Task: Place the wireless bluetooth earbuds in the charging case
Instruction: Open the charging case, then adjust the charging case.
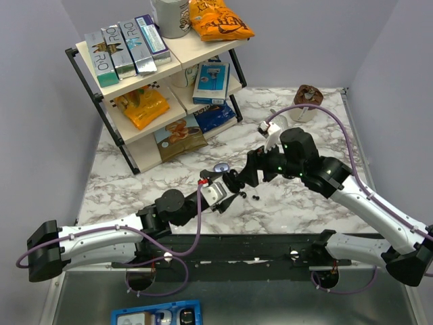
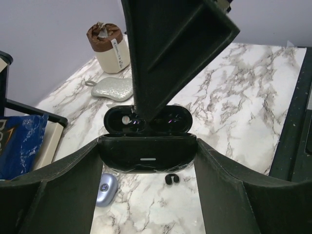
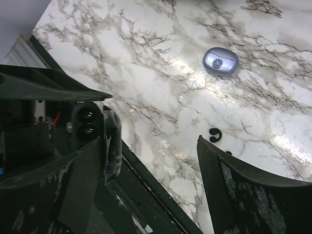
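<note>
The black charging case (image 2: 146, 157) stands open, lid (image 2: 122, 120) tilted back, clamped between the fingers of my left gripper (image 2: 147, 146). My right gripper (image 3: 151, 146) is open and hovers just over the case (image 3: 90, 122); one of its fingers (image 2: 170, 53) reaches down to the open lid. Nothing shows between the right fingers. One black C-shaped earbud (image 2: 171, 179) lies on the marble just beyond the case, also in the right wrist view as the earbud (image 3: 215, 135). From above, small black earbuds (image 1: 256, 196) lie right of the left gripper (image 1: 226, 193) and in front of the right gripper (image 1: 238, 179).
A lilac earbud case (image 2: 106, 188) lies shut on the marble close to the black one. A silver pouch (image 2: 112, 88) and a paper cup (image 1: 308, 101) are at the far right. A snack shelf (image 1: 155, 88) fills the far left. The black rail (image 1: 243, 247) runs along the near edge.
</note>
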Robot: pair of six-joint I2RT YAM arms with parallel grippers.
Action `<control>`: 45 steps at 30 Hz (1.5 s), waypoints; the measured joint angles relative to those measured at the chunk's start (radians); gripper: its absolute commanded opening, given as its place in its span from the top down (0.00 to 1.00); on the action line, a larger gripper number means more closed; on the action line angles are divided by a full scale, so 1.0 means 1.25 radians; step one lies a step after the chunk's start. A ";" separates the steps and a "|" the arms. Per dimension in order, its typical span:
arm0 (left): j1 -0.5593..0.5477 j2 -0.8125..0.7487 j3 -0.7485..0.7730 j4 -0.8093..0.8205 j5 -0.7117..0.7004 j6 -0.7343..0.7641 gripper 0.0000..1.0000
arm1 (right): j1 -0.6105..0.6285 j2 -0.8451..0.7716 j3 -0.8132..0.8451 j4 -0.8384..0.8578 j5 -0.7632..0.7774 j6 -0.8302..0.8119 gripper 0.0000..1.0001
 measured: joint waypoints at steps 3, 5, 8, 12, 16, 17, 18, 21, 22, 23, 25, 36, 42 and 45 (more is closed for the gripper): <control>0.000 -0.007 0.000 0.008 0.000 -0.002 1.00 | -0.001 0.001 0.000 -0.010 0.018 0.001 0.15; 0.000 -0.007 -0.001 0.009 0.000 -0.005 1.00 | -0.002 -0.001 0.000 -0.011 0.023 0.002 0.15; 0.000 -0.011 -0.003 0.012 0.000 -0.006 1.00 | -0.004 -0.019 -0.009 -0.004 0.016 0.007 0.16; 0.000 -0.024 -0.009 0.028 0.000 -0.008 1.00 | -0.005 -0.043 -0.012 0.015 -0.013 0.024 0.19; 0.000 -0.031 -0.016 0.046 0.000 -0.008 1.00 | -0.006 -0.043 -0.018 0.051 -0.060 0.053 0.21; 0.000 -0.032 -0.019 0.051 0.000 -0.008 1.00 | -0.006 -0.042 -0.021 0.060 -0.073 0.062 0.22; 0.000 -0.034 -0.026 0.061 0.000 -0.008 1.00 | -0.006 -0.041 -0.025 0.070 -0.089 0.069 0.24; 0.000 -0.041 -0.041 0.075 0.000 -0.009 1.00 | -0.006 -0.034 -0.036 0.098 -0.127 0.092 0.29; 0.000 -0.042 -0.044 0.078 0.000 -0.009 1.00 | -0.006 -0.029 -0.037 0.105 -0.138 0.098 0.30; 0.000 -0.045 -0.048 0.082 0.000 -0.009 1.00 | -0.006 -0.024 -0.038 0.112 -0.147 0.104 0.31; 0.000 -0.050 -0.052 0.087 0.000 -0.010 1.00 | -0.006 -0.013 -0.042 0.124 -0.161 0.114 0.33; 0.000 -0.068 -0.061 0.102 -0.002 -0.020 1.00 | -0.010 0.009 -0.052 0.163 -0.206 0.145 0.81; 0.000 -0.070 -0.062 0.106 -0.013 -0.020 0.41 | -0.011 0.009 -0.059 0.164 -0.214 0.144 0.99; -0.001 -0.077 -0.061 0.095 -0.021 -0.023 0.14 | -0.011 0.003 -0.059 0.162 -0.214 0.128 0.99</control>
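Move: The black charging case is already in the left hand's grip, right at its hand point, lid raised; from the right hand it lies about 5 cm to the left, 3 cm back and roughly 1 cm lower. On the table some 20 cm below the case, the purple case lies about 15 cm ahead of it. The nearer black earbud lies roughly 6 cm ahead and 7 cm to the right of it. The charging case, kept gripped by the left hand, goes up about 2 cm and 1.5 cm left as that hand tips its fingers up by some 8 degrees. The right hand swings about 3.5 cm left, 2.5 cm back and a little up, towards the case, its fingertips tilting upward. One finger stays at the gap between lid and body while the wide-open fingers close almost shut beside the lid. ##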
